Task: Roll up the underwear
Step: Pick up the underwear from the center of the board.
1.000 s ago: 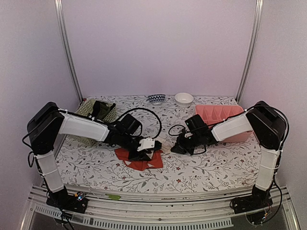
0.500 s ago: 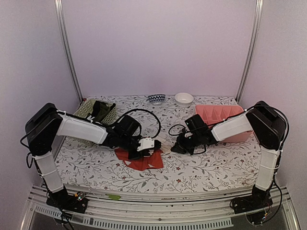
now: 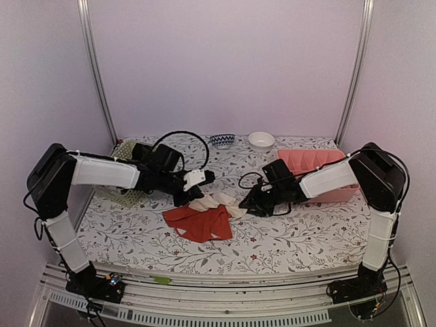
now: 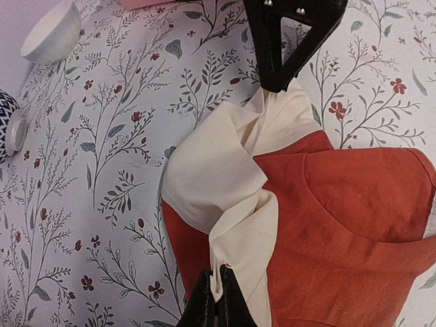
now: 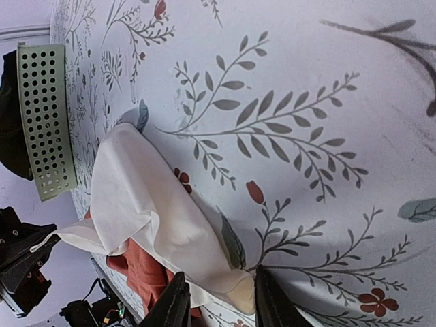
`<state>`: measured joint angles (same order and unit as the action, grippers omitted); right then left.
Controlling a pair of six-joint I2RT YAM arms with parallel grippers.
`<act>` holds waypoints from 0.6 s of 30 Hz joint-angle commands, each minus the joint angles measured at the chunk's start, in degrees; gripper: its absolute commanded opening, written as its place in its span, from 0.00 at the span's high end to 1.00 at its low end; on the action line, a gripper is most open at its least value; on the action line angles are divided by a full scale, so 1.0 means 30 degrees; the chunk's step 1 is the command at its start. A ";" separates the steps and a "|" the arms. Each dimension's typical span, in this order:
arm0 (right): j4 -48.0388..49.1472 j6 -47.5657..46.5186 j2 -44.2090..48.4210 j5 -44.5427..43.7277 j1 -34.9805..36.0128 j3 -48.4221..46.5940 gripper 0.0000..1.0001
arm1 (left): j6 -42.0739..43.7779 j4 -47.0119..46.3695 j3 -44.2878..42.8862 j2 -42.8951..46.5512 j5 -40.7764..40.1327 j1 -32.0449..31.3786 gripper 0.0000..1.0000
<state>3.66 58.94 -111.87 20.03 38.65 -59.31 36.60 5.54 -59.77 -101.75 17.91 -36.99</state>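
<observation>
The red-orange underwear (image 3: pixel 201 223) lies on the flowered table (image 3: pixel 306 231) between the arms, its cream-white part (image 3: pixel 219 201) pulled out toward the back. My left gripper (image 4: pixel 218 296) is shut on a fold of that cream part and holds it lifted; from above, the left gripper (image 3: pixel 202 193) hangs over the garment's back left. The right gripper (image 5: pixel 221 303) is open low at the table, and the cream end (image 5: pixel 235 289) lies between its fingers (image 5: pixel 174 300). In the left wrist view the right gripper (image 4: pixel 283 75) touches the far tip of the cloth. Black underwear cannot be made out.
A pale green perforated basket (image 5: pixel 44 116) stands at the back left, partly behind my left arm. The pink divided tray (image 3: pixel 313 161) is at the back right, behind my right arm. A white bowl (image 3: pixel 261 140) and a blue patterned bowl (image 3: pixel 222 140) sit near the back wall.
My left gripper closed on the cream part and drew it up and back to the left, stretching it out. The right gripper's jaws went from shut to open.
</observation>
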 commanded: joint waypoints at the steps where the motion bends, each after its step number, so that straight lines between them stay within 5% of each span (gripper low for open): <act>1: -0.0927 -0.0260 -0.1423 -0.0266 -0.0252 -0.0404 0.68 | -0.0459 0.0422 -0.0733 -0.0457 0.0798 0.0559 1.00; 6: -0.0973 -0.0447 -0.1656 0.0028 -0.0258 -0.0556 1.00 | -0.0948 0.0820 -0.1344 -0.0499 0.1169 0.1104 1.00; 18: -0.5419 -0.4528 0.4659 -0.4154 -0.2513 -0.2100 1.00 | -0.2494 0.3911 -0.4995 0.0993 0.3420 0.4882 1.00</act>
<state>-5.76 52.82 -106.08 14.22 34.52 -60.84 31.31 13.69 -70.39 -102.02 24.21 -27.14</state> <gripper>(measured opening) 0.012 0.007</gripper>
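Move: At the right hand, its fingers parted just over the board, lies the right corner of the underwear's white waistband, about 1 cm ahead, 1 cm left and 1 cm below; the red body centres some 13 cm left, 6 cm back and 2 cm below, the pink organizer about 21 cm right and 11 cm ahead. From the left hand, already gripping the other end, that corner is some 14 cm right and 7 cm below; the green basket is roughly 19 cm left and 12 cm ahead. Settling about 1 cm down and 1 cm forward, the right fingers close on the waistband's right corner, then the hand draws it some 4 cm right while lifting it about 3 cm and easing forward. The left hand keeps its pinch on the other end and carries it forward, up and left, about 9 cm in all, slowly at first, speeding up at the end. ##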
